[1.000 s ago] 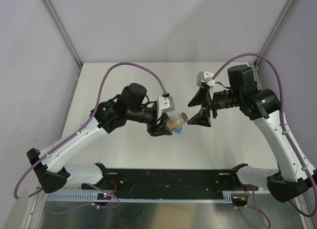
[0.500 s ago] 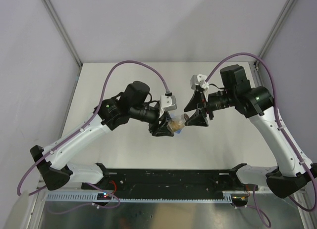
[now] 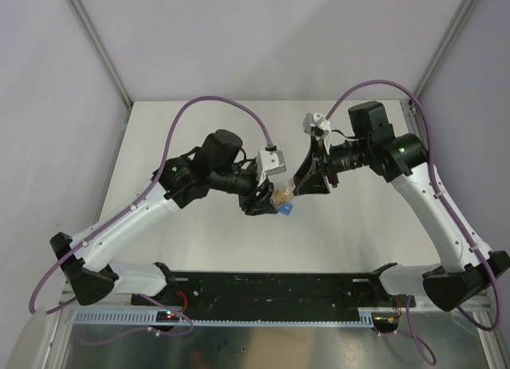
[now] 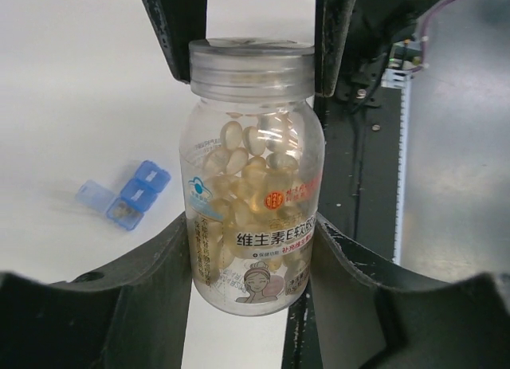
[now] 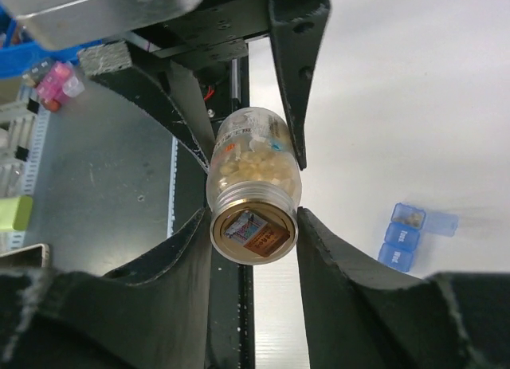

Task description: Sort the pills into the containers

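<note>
A clear bottle (image 4: 253, 186) full of pale yellow pills hangs above the table, and my left gripper (image 4: 251, 245) is shut on its lower body. My right gripper (image 5: 253, 225) is shut on the bottle's screw cap (image 5: 253, 229), a finger pressed on each side. From above, the left gripper (image 3: 267, 200) and right gripper (image 3: 307, 186) meet at the bottle (image 3: 280, 197) mid-table. The containers, a light-blue pill box (image 4: 127, 195), lie on the table below, also seen as the pill box (image 5: 406, 229). One end compartment has its lid flipped open.
A black rail (image 3: 279, 288) runs along the table's near edge with a metal bench (image 3: 239, 345) below it. Grey walls close in the white table (image 3: 199, 122) on the left, back and right.
My right gripper has moved left to the bottle and shut on its cap. My left gripper has kept hold of the bottle, shifting only slightly.
</note>
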`<state>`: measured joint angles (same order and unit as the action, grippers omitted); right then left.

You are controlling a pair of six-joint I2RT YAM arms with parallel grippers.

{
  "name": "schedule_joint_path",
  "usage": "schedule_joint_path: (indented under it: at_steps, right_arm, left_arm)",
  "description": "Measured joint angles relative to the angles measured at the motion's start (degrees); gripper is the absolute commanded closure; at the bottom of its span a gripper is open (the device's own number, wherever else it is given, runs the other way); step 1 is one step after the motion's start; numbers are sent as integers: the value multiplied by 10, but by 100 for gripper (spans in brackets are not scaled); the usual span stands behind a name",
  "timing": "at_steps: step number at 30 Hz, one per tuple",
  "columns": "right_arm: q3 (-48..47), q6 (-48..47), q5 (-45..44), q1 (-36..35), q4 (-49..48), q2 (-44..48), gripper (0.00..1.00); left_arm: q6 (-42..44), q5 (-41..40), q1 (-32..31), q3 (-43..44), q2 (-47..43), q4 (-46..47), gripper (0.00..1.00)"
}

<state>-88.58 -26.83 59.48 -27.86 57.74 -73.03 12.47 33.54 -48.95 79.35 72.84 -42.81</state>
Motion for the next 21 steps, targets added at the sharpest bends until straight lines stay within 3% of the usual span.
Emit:
schedule_joint_path:
  at_steps: [9,21]
  right_arm:
    - [24,114,59,53,-103,-55,93]
    - [35,241,103,68,-187,-146,92]
  left_arm:
    - [-8,-182,-34,4,4,13,100]
    - [-1,-459,-115,-18,26,25,100]
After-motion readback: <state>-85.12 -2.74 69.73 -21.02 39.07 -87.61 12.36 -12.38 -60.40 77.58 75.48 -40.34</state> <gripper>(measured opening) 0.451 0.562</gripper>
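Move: About 5 cm right of the left hand and 5 cm above it, perhaps 1 cm farther out, is the cap end of the bottle it already holds. From the right hand, already pinching the cap, the bottle's body lies about 5 cm left, 4 cm below and 1 cm nearer. The open blue pill case is on the table roughly 10 cm ahead, 3 cm right and 28 cm below the left hand, or 8 cm ahead, 4 cm left and 32 cm below the right. Twisting against each other, the two hands swing forward together about 7 cm towards the pill case, sinking 3 cm or so late on and drifting left. The right fingers keep their pinch on the cap and roll some 25 degrees while the left, still gripping the bottle body, counter-turns and swings counter-clockwise, a clockwise, tightening turn of the right hand seen from the cap end. ##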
